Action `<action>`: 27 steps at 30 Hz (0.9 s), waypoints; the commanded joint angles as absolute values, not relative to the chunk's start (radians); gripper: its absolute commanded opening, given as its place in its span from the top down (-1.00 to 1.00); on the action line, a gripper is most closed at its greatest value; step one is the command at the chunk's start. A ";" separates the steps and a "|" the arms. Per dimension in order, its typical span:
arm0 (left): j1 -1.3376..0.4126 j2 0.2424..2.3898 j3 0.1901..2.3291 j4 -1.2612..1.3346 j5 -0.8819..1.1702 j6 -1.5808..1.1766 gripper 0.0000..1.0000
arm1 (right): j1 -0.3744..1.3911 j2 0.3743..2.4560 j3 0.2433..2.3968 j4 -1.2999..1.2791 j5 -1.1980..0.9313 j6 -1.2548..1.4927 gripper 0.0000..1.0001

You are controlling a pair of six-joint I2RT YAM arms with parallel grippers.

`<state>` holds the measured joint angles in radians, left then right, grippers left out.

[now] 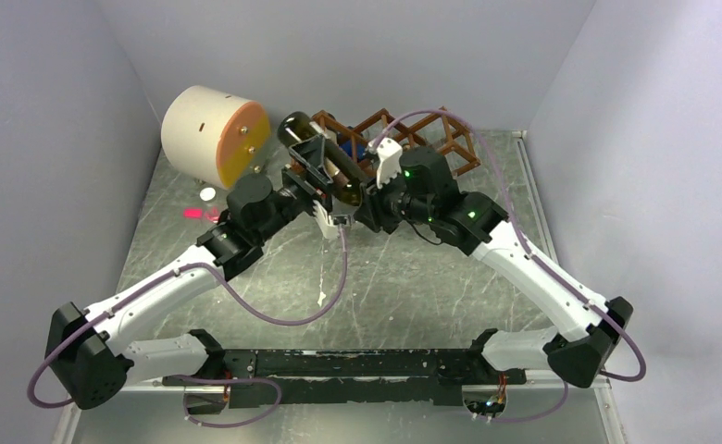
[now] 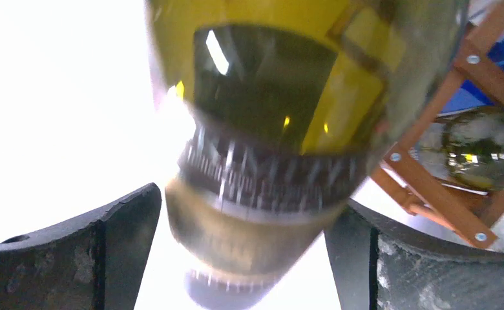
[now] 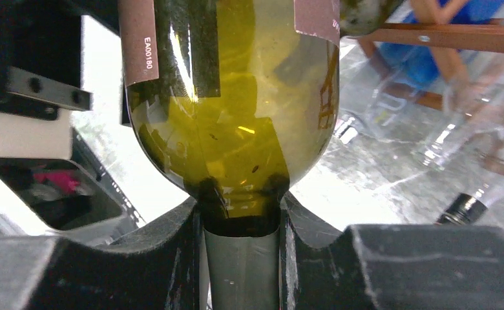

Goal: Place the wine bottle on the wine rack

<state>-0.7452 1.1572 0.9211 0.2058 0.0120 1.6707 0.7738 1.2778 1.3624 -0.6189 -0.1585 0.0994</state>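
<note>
The wine bottle (image 1: 323,159) is olive-green glass with a dark label, held tilted in the air in front of the wine rack (image 1: 431,139), base pointing up and back. My right gripper (image 3: 240,248) is shut on its foil-capped neck, and the bottle's shoulder (image 3: 236,116) rises right above the fingers. My left gripper (image 1: 318,185) stands open around the bottle's body (image 2: 269,97). There is a bright gap between its left finger (image 2: 123,252) and the glass, which is blurred here. The reddish-brown lattice of the rack (image 2: 430,161) shows just right of the bottle.
A cream-and-orange cylinder (image 1: 214,136) lies at the back left, with a small white cap (image 1: 207,194) and a pink spot (image 1: 193,214) in front of it. Something blue (image 1: 353,148) and a round green glass piece (image 2: 482,148) sit in the rack. A clear bottle (image 3: 462,129) lies by the rack.
</note>
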 commanded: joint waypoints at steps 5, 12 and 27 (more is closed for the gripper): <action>-0.752 1.095 0.897 0.327 0.064 1.629 -0.91 | 0.768 1.176 1.378 -0.530 0.098 0.186 1.00; -0.762 1.086 0.996 0.250 0.040 1.304 -0.90 | 0.760 1.152 1.375 -0.505 0.275 0.228 1.00; -0.756 1.076 1.128 -0.079 -0.226 -0.117 -0.90 | 0.500 1.344 1.481 -0.507 0.275 0.295 1.00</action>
<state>-0.7597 1.0790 1.1339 0.0772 -0.2520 0.2783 0.5533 1.3373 1.4120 -0.6258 0.2749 0.2600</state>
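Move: Over the table in front of the rack, the right hand still holds the wine bottle by its neck. The rack's upper notch, between its middle and right peaks, lies about 20 cm ahead of it, 11 cm to its right and 12 cm below. The racked dark bottle is some 15 cm ahead, 10 cm left, and the blue bottle 15 cm ahead, 3 cm left, both about 17 cm below. From the left hand that notch lies roughly 11 cm ahead, 20 cm right and 19 cm below. Swinging the bottle clear of the left gripper, the right hand carries it about 11 cm right and 10 cm forward towards the notch, rising slightly, then sinking back, turning some 40 degrees clockwise with its neck grip kept. The already open left hand backs off the bottle's body, rising 8 cm before dipping, drifting left and rolling about 80 degrees. ##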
